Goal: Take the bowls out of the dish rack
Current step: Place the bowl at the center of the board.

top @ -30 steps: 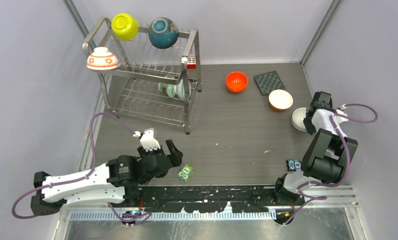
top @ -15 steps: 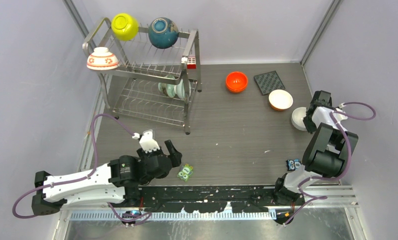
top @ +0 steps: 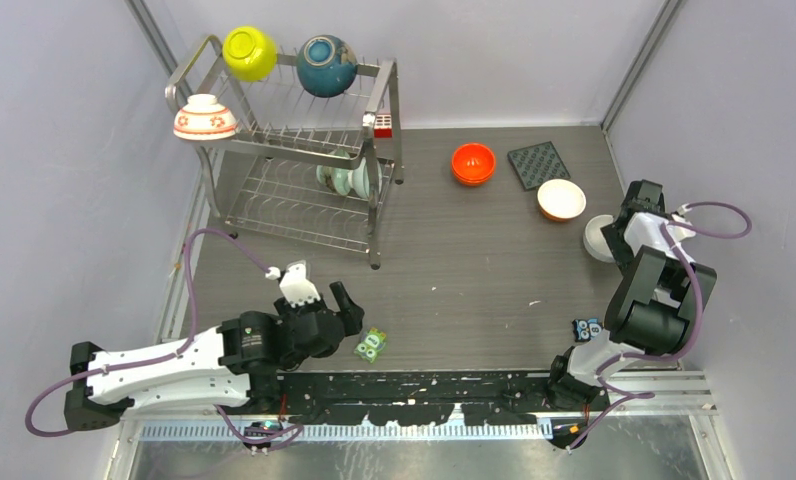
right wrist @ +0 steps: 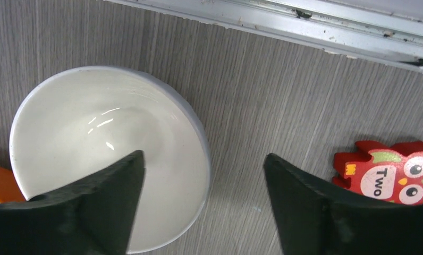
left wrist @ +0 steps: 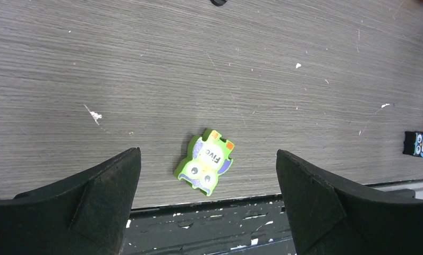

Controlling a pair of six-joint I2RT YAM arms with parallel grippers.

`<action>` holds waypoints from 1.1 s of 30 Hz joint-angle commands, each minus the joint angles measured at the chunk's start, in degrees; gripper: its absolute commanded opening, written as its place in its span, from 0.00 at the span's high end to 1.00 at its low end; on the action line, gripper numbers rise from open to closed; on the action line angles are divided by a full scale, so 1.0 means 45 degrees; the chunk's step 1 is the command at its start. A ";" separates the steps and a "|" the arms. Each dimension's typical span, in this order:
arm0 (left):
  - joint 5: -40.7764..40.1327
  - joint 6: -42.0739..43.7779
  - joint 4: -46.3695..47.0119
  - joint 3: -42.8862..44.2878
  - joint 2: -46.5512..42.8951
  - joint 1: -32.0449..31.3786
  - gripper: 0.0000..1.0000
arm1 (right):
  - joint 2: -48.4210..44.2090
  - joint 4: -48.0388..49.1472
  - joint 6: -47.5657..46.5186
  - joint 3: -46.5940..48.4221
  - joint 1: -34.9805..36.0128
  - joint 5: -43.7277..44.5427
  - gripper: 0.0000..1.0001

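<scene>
The dish rack (top: 292, 125) stands at the back left. On its upper tier rest a yellow-green bowl (top: 250, 52), a dark teal bowl (top: 326, 66) and a white bowl with red flowers (top: 205, 118). A pale green bowl (top: 346, 180) leans in the lower tier. On the table at the right sit an orange bowl (top: 473, 163), an orange bowl with a white inside (top: 561, 199) and a plain white bowl (top: 598, 238) (right wrist: 108, 154). My right gripper (top: 622, 236) (right wrist: 203, 159) is open, its jaws astride the white bowl's rim. My left gripper (top: 319, 286) (left wrist: 208, 153) hangs open near the front edge, holding nothing.
A dark square mat (top: 539, 163) lies behind the right-hand bowls. A green owl piece (top: 371, 345) (left wrist: 204, 162) sits under the left gripper. A red owl piece (right wrist: 392, 170) lies in front of the white bowl, a dark owl block (top: 586, 327) near the right arm's base. Walls close three sides.
My right gripper has opened and let go of the white bowl, which now rests on the table. The left arm has barely moved.
</scene>
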 commanded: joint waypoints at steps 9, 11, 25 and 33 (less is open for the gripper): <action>0.0003 0.0609 0.0626 -0.0234 -0.0571 0.0071 0.00 | -0.2231 -0.2213 -0.0426 0.1422 0.0346 0.0199 0.00; 0.0109 0.0904 0.0825 -0.0274 -0.0719 0.0060 0.00 | -0.2766 -0.2822 -0.0577 0.1749 0.0753 0.0545 0.00; 0.0079 0.3939 0.0951 0.1123 -0.0406 0.0075 0.00 | -0.7823 -0.2906 -0.2679 0.3809 0.8958 0.3012 0.00; -0.1577 0.6391 0.0611 0.3134 0.0542 0.0069 0.01 | -0.6996 -0.2782 -0.4394 0.4413 1.6459 0.5870 0.00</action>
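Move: The white bowl, just set down, has its middle about 6 cm ahead of the right hand and roughly in line with it, a couple of cm lower, its near rim between the fingers. From the bowl, the orange-and-white bowl stands some 10 cm farther out and 12 cm left, the black mat 20 cm out and 18 cm left, the orange bowls 20 cm out and 35 cm left. From the left hand, the white bowl lies about 17 cm ahead, 67 cm right and 11 cm down. The right hand finishes opening its already parting fingers and comes free of the white bowl's near rim, first rising nearly straight up, then sweeping left over the table as it climbs, about 30 cm up and 27 cm left in all, while turning counter-clockwise some 55 degrees and tipping its fingers up out of their steep downward point. The left hand, open and empty, waits, then late on rises about 6 cm, turning slightly clockwise. ##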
